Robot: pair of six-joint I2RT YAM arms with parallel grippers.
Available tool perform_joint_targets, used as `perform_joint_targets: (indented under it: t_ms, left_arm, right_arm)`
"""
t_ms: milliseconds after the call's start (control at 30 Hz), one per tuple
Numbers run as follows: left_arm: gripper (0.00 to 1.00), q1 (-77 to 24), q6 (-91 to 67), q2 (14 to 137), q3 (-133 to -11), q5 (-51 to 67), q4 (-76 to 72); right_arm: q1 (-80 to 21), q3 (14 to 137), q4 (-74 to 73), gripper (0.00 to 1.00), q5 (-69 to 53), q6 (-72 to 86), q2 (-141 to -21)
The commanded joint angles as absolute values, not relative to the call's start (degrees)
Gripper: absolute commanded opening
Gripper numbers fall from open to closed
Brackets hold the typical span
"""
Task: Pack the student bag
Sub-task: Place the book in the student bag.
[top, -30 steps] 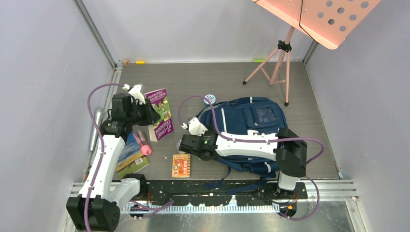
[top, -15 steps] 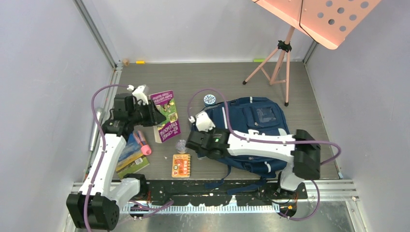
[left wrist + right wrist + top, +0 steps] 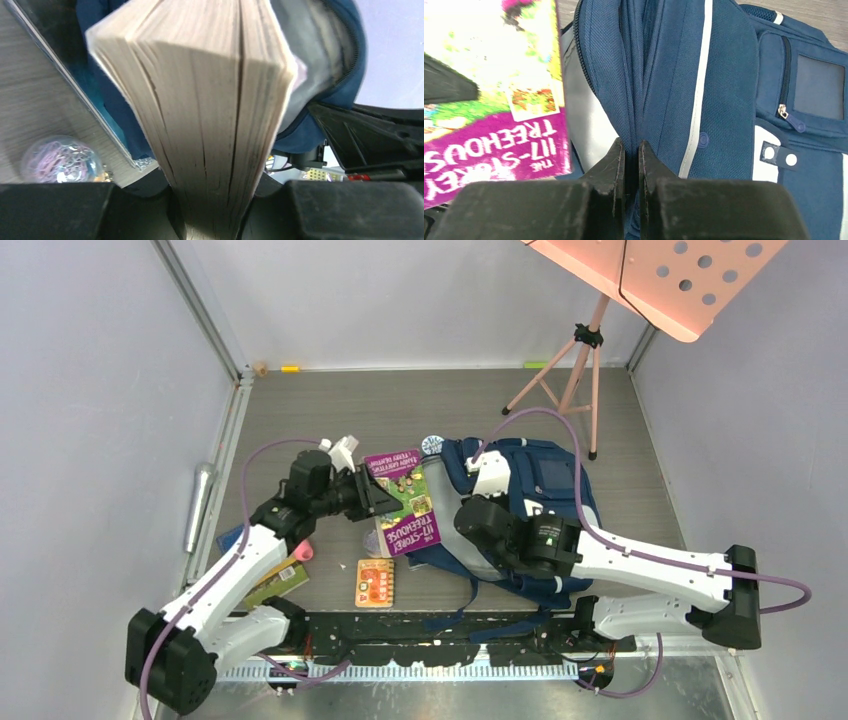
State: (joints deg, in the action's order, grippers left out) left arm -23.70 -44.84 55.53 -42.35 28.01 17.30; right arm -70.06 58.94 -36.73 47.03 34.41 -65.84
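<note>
The student bag (image 3: 555, 475) is a navy backpack with pale stripes, lying right of centre. My right gripper (image 3: 472, 512) sits at its left, open side. In the right wrist view this gripper (image 3: 631, 150) is shut on a fold of the bag's blue fabric (image 3: 724, 75) beside the zip, holding the mouth open on a pale lining. My left gripper (image 3: 372, 495) is shut on a thick purple book (image 3: 405, 502) held at that mouth. The left wrist view shows the book's page edges (image 3: 215, 100) wedged between the fingers of my left gripper (image 3: 210, 210), with blue bag fabric behind.
A pink music stand's tripod (image 3: 565, 380) stands at the back right. An orange notebook (image 3: 376, 582), a clear ball of clips (image 3: 60, 160), a pink marker (image 3: 300, 552) and another book (image 3: 275, 578) lie front left. A round badge (image 3: 432, 445) lies beside the bag's top.
My left arm has carried the purple book rightward to the bag's mouth. My right gripper has shut on the bag's fabric and shifted right, pulling the opening up.
</note>
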Motion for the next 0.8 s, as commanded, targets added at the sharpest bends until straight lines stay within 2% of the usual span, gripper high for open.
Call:
perform_joint_targets:
  t_ms: [0,400,767]
  left_arm:
    - [0.0,-27.42,-55.02,58.48,-41.16,25.7,0.72]
    - [0.0,-38.42,-59.1,70.01,-40.45,10.96,-12.65]
    - [0.0,-42.38,-68.7,83.62,-44.25,11.24,-29.6]
  right_arm:
    - [-70.05,57.96,-22.82,0.0,52.03,35.03,-61.32]
    - [-70.03,57.75,-18.51,0.0,52.44,33.95,-60.45]
    - [-70.05,58.03,-16.35,0.01,52.11,32.47,-61.57]
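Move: The left hand holds the book with the bag's open mouth some 12 cm to its right, about 2 cm back and 8 cm lower. From that hand, the blue tin stands about 14 cm ahead, 8 cm right; the rubber-band jar lies roughly 9 cm back, 5 cm left, both near table level. From the right hand, which pinches the raised flap, the mouth lies about 5 cm back, 4 cm left and 8 cm lower. Left hand carries the gripped book about 11 cm right, lowering 6 cm, under the flap the right hand holds up. ##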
